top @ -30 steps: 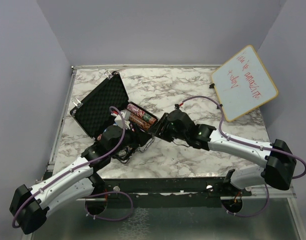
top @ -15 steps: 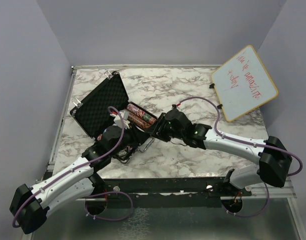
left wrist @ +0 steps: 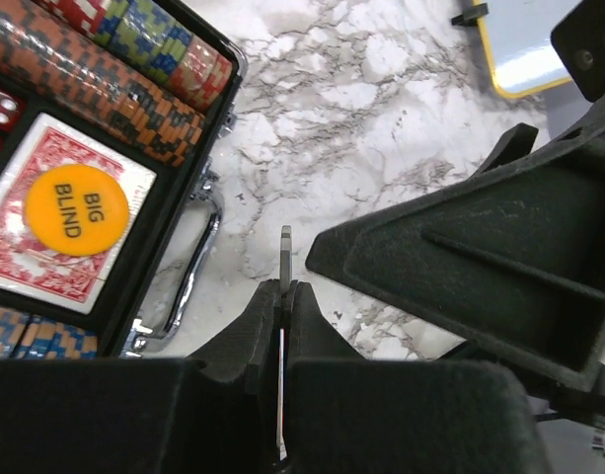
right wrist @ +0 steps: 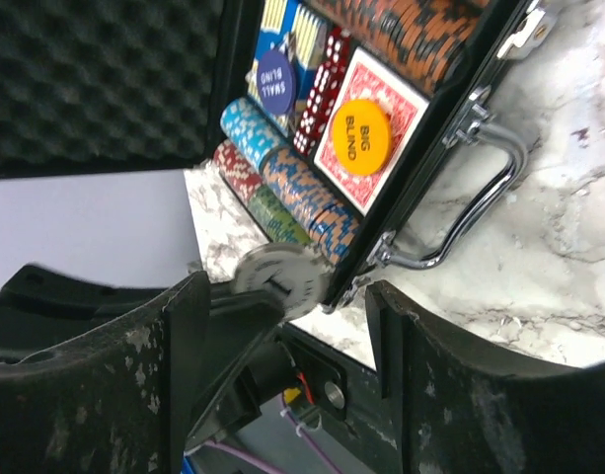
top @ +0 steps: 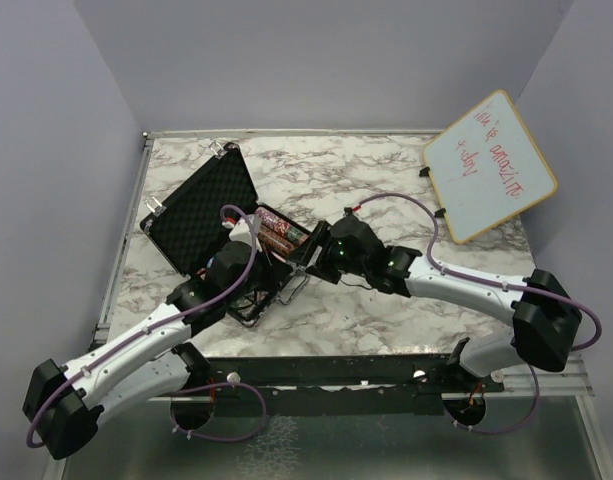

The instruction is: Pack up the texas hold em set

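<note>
The black case (top: 199,203) lies open at the table's left, its foam lid (right wrist: 95,79) raised. Its tray holds striped chip stacks (left wrist: 114,89), red dice (right wrist: 322,79), a blue SMALL BLIND button (right wrist: 275,81) and an orange BIG BLIND button (left wrist: 70,209) on a red card deck. A silver handle (left wrist: 189,286) sits on the tray's front wall. My left gripper (left wrist: 285,288) is shut on a thin white round button (right wrist: 279,279), seen edge-on in the left wrist view, just off the case's front edge. My right gripper (right wrist: 290,296) stands open, one finger on each side of that button.
A wood-framed whiteboard (top: 489,165) with red writing leans at the back right. Marble tabletop (top: 386,180) spreads right of the case. Both arms meet in front of the case's handle, their purple cables looping above.
My left gripper has shut on the white button. My right gripper has opened wider and let it go. The left wrist has shifted slightly toward the case.
</note>
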Robot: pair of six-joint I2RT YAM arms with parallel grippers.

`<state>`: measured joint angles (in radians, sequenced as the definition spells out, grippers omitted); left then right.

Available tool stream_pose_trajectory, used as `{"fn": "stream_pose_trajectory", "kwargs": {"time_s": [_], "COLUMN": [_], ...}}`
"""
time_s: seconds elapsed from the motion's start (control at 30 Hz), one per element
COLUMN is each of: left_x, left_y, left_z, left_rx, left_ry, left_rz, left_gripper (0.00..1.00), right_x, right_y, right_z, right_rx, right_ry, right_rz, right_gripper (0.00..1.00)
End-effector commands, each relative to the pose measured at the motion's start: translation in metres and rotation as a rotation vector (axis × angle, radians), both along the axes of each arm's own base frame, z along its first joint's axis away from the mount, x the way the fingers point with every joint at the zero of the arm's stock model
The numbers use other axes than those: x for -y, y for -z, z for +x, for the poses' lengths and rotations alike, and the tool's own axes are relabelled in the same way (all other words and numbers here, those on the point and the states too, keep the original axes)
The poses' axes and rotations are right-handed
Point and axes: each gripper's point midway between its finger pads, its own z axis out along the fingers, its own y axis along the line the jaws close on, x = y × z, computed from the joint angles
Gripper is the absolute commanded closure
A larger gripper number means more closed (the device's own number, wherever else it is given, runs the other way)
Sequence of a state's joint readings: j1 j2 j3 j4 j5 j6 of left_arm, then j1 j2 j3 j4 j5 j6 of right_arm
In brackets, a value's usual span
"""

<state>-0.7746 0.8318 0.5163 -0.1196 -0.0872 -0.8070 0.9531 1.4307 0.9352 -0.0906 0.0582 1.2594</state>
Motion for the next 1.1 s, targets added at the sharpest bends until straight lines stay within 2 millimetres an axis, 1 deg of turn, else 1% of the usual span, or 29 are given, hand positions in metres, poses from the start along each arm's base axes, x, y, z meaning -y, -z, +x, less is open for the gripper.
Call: {"fn": "stream_pose_trajectory", "kwargs": {"time_s": [0.0,0.1,0.17,0.2,0.27,0.3,0.33,0.47,0.6,0.7,0.87,0.97,1.07], "left_x": [-0.028,-0.04,-0.048,-0.051,-0.045,-0.042,-0.044,-0.06,-0.077,-0.088,-0.084,-0.091,-0.091], "left_y": [-0.002,-0.003,0.004,0.007,0.013,0.015,0.018,0.028,0.032,0.042,0.054,0.059,0.064], "left_z": [-0.002,-0.014,-0.028,-0.034,-0.051,-0.06,-0.064,-0.07,-0.069,-0.072,-0.079,-0.077,-0.076], "left_rx": [-0.019,-0.054,-0.113,-0.157,-0.214,-0.252,-0.281,-0.364,-0.4,-0.44,-0.484,-0.487,-0.502], "left_ry": [-0.021,0.046,0.124,0.127,0.244,0.284,0.294,0.283,0.244,0.23,0.267,0.245,0.247], "left_rz": [0.221,0.35,0.448,0.466,0.475,0.474,0.489,0.594,0.69,0.753,0.746,0.783,0.799], "left_gripper": [1.0,1.0,1.0,1.0,1.0,1.0,1.0,1.0,1.0,1.0,1.0,1.0,1.0], "right_x": [0.024,0.045,0.056,0.061,0.067,0.069,0.071,0.074,0.076,0.078,0.079,0.078,0.078], "right_y": [-0.004,-0.005,0.0,0.001,0.01,0.012,0.015,0.027,0.03,0.03,0.028,0.026,0.026], "right_z": [0.022,0.026,0.025,0.024,0.019,0.017,0.015,0.007,0.003,0.003,0.004,0.004,0.005], "right_rx": [0.064,0.092,0.091,0.09,0.076,0.07,0.063,0.032,0.024,0.028,0.042,0.046,0.048], "right_ry": [0.093,0.145,0.165,0.172,0.173,0.172,0.171,0.161,0.154,0.153,0.15,0.143,0.139], "right_rz": [-0.031,-0.059,-0.066,-0.065,-0.071,-0.071,-0.07,-0.071,-0.071,-0.073,-0.083,-0.085,-0.087], "right_gripper": [0.28,0.27,0.27,0.27,0.27,0.27,0.27,0.28,0.28,0.28,0.28,0.28,0.28]}}
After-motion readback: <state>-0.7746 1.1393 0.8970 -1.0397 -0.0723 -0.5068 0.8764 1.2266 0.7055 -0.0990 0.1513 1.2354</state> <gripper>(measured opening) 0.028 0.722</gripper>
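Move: The left gripper, already pinching the white button, has the grey-ended front end of the green chip row some 12 cm to its left, 8 cm back and 12 cm below. The big blind button is about 6 cm left, 2 cm ahead and 12 cm down; the case handle is roughly 1 cm left, 3 cm back and 14 cm down. From the right gripper, already open around the button, that row end lies around 15 cm left and 8 cm back. Bring the left gripper left and back, away from the right gripper and down towards the grey chips at the case's near corner, about 8 cm each way; lift it a couple of centimetres first, then sink it, while rolling and tipping the wrist some 50 degrees until the shut fingers point nearly straight down. Keep the pinch on the white button. Draw the open right gripper off to the right past the handle, ending a little lower, and hold it there. ##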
